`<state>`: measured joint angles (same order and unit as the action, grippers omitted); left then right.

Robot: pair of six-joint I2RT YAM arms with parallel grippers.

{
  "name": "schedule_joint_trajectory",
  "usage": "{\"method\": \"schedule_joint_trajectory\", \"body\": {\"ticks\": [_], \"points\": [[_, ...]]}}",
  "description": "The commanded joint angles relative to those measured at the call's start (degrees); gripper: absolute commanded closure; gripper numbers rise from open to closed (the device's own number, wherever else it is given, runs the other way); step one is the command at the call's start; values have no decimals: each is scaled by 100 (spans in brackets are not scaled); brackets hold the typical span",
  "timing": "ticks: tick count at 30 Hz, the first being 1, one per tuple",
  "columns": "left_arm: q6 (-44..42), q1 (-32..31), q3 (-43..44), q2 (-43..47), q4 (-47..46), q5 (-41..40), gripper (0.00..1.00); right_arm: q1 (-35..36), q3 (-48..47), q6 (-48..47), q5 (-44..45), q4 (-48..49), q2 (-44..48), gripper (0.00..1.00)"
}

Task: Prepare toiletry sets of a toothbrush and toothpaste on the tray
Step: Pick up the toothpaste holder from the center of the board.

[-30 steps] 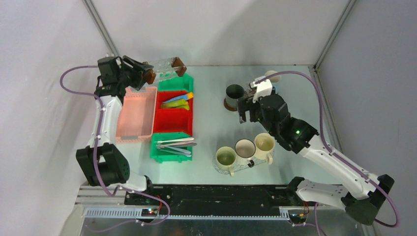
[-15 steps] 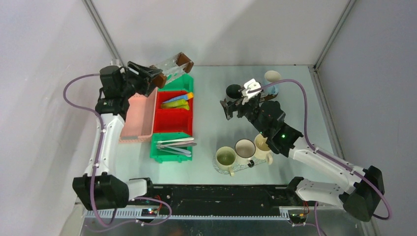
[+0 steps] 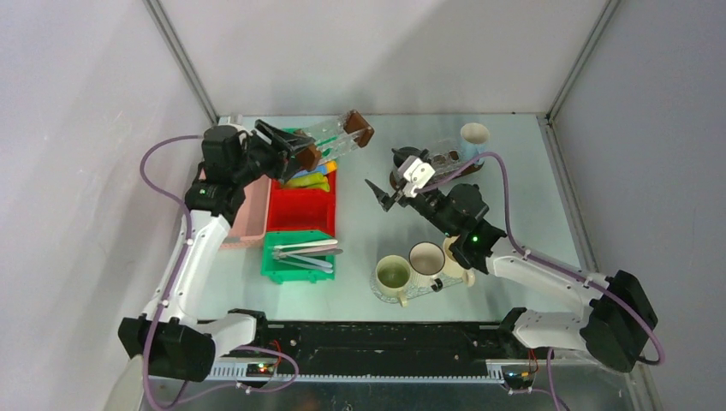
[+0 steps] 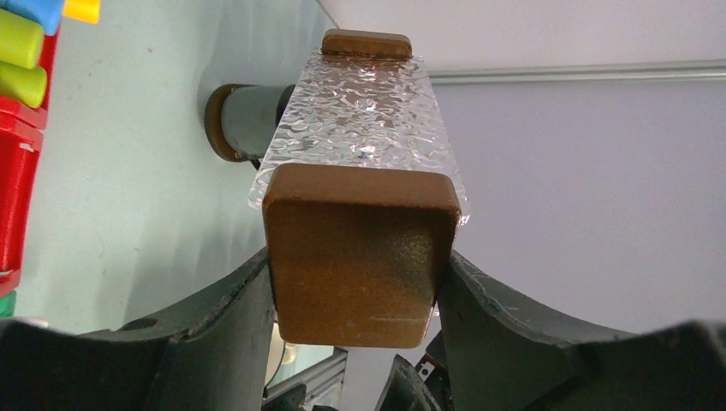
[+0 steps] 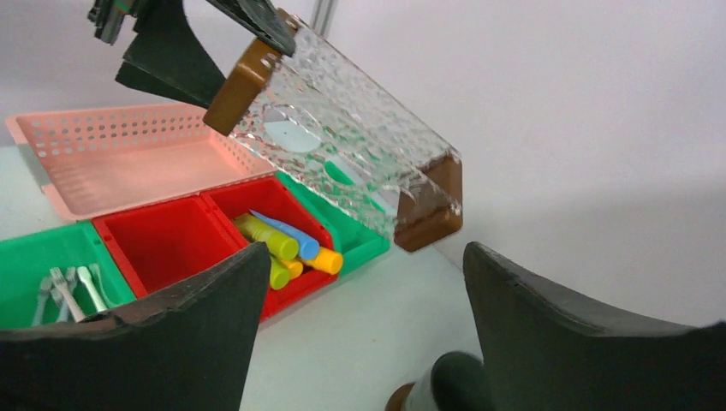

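My left gripper (image 3: 295, 152) is shut on one brown end (image 4: 360, 257) of a clear, ripple-textured tray (image 3: 336, 139). It holds the tray in the air over the bins, tilted, with the far brown end pointing right. My right gripper (image 3: 385, 195) stands open and holds nothing. It faces the tray (image 5: 342, 137) from the right, a short way off. Coloured toothpaste tubes (image 3: 310, 178) lie in the red bin (image 5: 163, 248). Pale toothbrushes (image 3: 301, 253) lie in the near green bin. A dark mug (image 4: 248, 120) stands just behind my right gripper.
Three mugs (image 3: 425, 257) stand together at the front centre. A pale blue mug (image 3: 473, 137) stands at the back right. A pink basket (image 3: 244, 214) lies left of the bins, under my left arm. A second green bin (image 5: 360, 235) sits behind the red one.
My left arm has swung the tray rightward. My right gripper has left the dark mug and turned left towards the tray.
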<state>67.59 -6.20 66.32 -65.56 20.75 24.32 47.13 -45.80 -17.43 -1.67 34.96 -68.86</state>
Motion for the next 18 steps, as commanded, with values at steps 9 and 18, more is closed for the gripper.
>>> {"method": "schedule_joint_trajectory", "body": {"ticks": [9, 18], "points": [[324, -579, 102, 376, -440, 131, 100, 82, 137, -2022, -767, 1745, -583, 30], [387, -885, 135, 403, -446, 112, 100, 68, 45, -2818, -817, 2337, -1098, 36]]}}
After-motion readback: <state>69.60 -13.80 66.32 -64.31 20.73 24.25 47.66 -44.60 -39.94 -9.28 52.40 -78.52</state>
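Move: The left hand already grips the near brown end of the clear toothpaste holder. The holder's middle lies about 7 cm ahead of that hand, 7 cm to its right and slightly lower. The right gripper it is carried towards is some 19 cm to its right and 3 cm back, at like height, and the toothpaste tubes lie 8 cm straight ahead, 28 cm down. From the right hand, the holder's middle is about 10 cm ahead, 12 cm left; the dark mug 13 cm ahead, 6 cm right, 25 cm below. Still pinching the toothpaste holder's near brown end, the left hand carries it about 5 cm right and a little back towards the right gripper, turning slightly clockwise. The right hand eases some 3 cm left to meet the free end, tips its fingers down by about 25 degrees and partly closes them; whether they touch it can't be seen. ##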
